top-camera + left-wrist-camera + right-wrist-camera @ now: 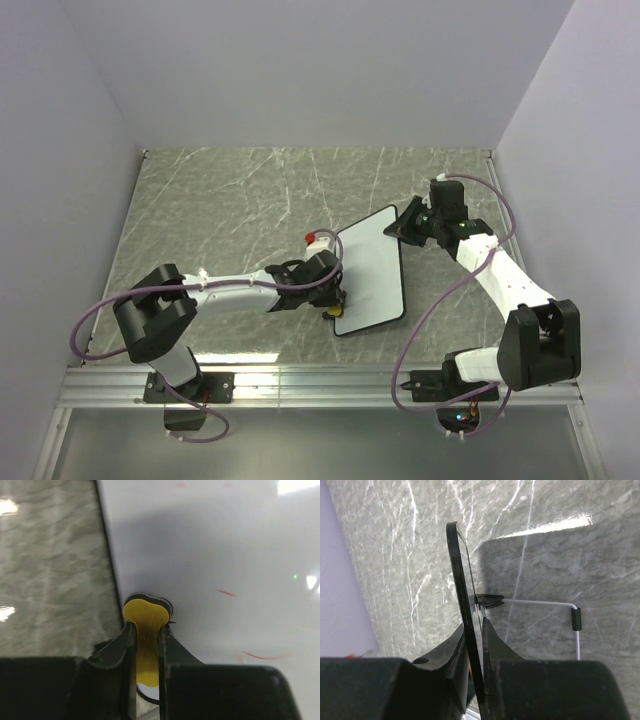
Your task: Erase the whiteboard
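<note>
The whiteboard (372, 265) lies slanted in the middle of the table, white with a thin black rim. My left gripper (335, 295) is at its lower left edge, shut on a small yellow eraser (145, 617) whose tip touches the board (225, 555) just inside the rim. Faint red strokes (226, 592) remain on the board to the eraser's right. My right gripper (397, 228) is at the board's far right corner. In the right wrist view the board's black edge (458, 570) runs between the fingers, which are shut on it (476, 625).
A small red-capped cable fitting sits on my left wrist. A wire stand (540, 601) with a black foot (576, 618) sticks out behind the board. Marbled grey tabletop (240, 200) surrounds it, with walls on three sides.
</note>
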### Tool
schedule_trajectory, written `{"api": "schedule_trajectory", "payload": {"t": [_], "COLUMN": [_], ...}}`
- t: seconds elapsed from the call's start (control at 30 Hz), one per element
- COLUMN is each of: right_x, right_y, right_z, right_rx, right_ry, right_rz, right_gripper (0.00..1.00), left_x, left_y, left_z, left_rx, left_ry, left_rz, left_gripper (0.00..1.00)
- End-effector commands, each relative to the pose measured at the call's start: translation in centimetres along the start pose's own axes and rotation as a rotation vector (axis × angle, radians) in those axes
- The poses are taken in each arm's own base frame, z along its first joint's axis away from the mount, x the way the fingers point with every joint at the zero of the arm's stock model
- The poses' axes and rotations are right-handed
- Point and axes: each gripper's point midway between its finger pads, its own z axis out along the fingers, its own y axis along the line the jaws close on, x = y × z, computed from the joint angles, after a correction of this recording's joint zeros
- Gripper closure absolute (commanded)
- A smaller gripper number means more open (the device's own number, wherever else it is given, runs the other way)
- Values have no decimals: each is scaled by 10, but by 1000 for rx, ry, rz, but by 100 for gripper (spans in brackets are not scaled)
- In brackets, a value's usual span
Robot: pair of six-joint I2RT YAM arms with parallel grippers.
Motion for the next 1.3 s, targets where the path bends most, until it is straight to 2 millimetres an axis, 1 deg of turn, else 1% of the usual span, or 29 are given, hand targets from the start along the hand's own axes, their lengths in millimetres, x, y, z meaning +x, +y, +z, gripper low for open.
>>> {"api": "schedule_trajectory", "payload": {"t": [0.0,0.07,0.13,0.2,0.3,0.33,0.37,0.4,0.43,0.47,0.5,0.53,0.57,0.63,0.77,0.87,0.9,0.93,1.0,1.17,1.23,1.27], "right_x": [-7,-9,-9,-9,-10,-11,-12,-14,-15,-17,-17,-18,-19,-18,-18,-13,-13,-12,-9,-5,-3,-4], "right_y": [22,22,23,22,22,23,23,25,24,25,25,25,27,26,26,22,21,20,16,14,12,12], "right_z": [5,4,3,4,6,6,6,6,7,8,11,13,14,19,23,25,25,25,25,25,25,24], "right_rx": [-48,-47,-47,-46,-43,-41,-40,-41,-35,-39,-37,-37,-47,-48,-57,-49,-47,-45,-38,-45,-41,-41], "right_ry": [-35,-38,-38,-37,-36,-41,-42,-45,-50,-52,-50,-50,-50,-44,-43,-34,-36,-34,-31,-29,-29,-29], "right_rz": [135,131,130,136,142,140,143,144,146,154,161,171,184,205,232,237,238,239,240,247,243,242], "right_gripper": [100,100,100,100,100,100,100,100,100,100,100,100,100,100,100,100,100,100,100,100,100,100], "left_x": [133,133,133,127,117,113,105,103,102,92,91,91,84,76,64,54,51,45,40,18,5,3], "left_y": [76,81,81,74,56,45,29,24,11,-9,-13,-24,-38,-52,-68,-78,-80,-83,-83,-84,-92,-97], "left_z": [17,20,21,23,18,12,8,2,-6,-10,-16,-21,-26,-34,-41,-45,-46,-48,-49,-50,-56,-60], "left_rx": [-118,-114,-111,-103,-72,-51,-23,-29,-2,30,28,46,77,105,144,160,163,166,163,170,214,241], "left_ry": [456,452,449,440,423,407,389,393,385,359,358,352,335,320,286,254,245,221,204,147,107,99], "left_rz": [45,43,57,63,68,81,89,99,119,127,136,141,141,139,145,153,155,157,158,127,113,108], "left_gripper": [100,100,100,100,100,100,100,100,100,100,100,100,100,100,100,100,100,99,100,100,100,100]}}
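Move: The left hand, eraser in its fingers, is at the whiteboard's left edge; the board's lower-left corner lies some 6 cm back, 1 cm right and 2 cm lower. Leftover red marks are about 7 cm right and 1 cm ahead of the hand, and the board's middle is about 9 cm ahead, 9 cm right and a little higher. For the right hand, pinching the far right edge, that corner lies about 24 cm back, 13 cm left and 11 cm lower. Down about 1.5 cm and slightly left at first, then back some 6 cm towards the board's lower-left corner, drifting right and rising about 4 cm from the low point, the left hand carries the eraser, turning roughly 10 degrees clockwise and tipping down slightly. The right hand keeps its pinch on the board's edge and shifts about 3 cm forward, with a little left and up. ##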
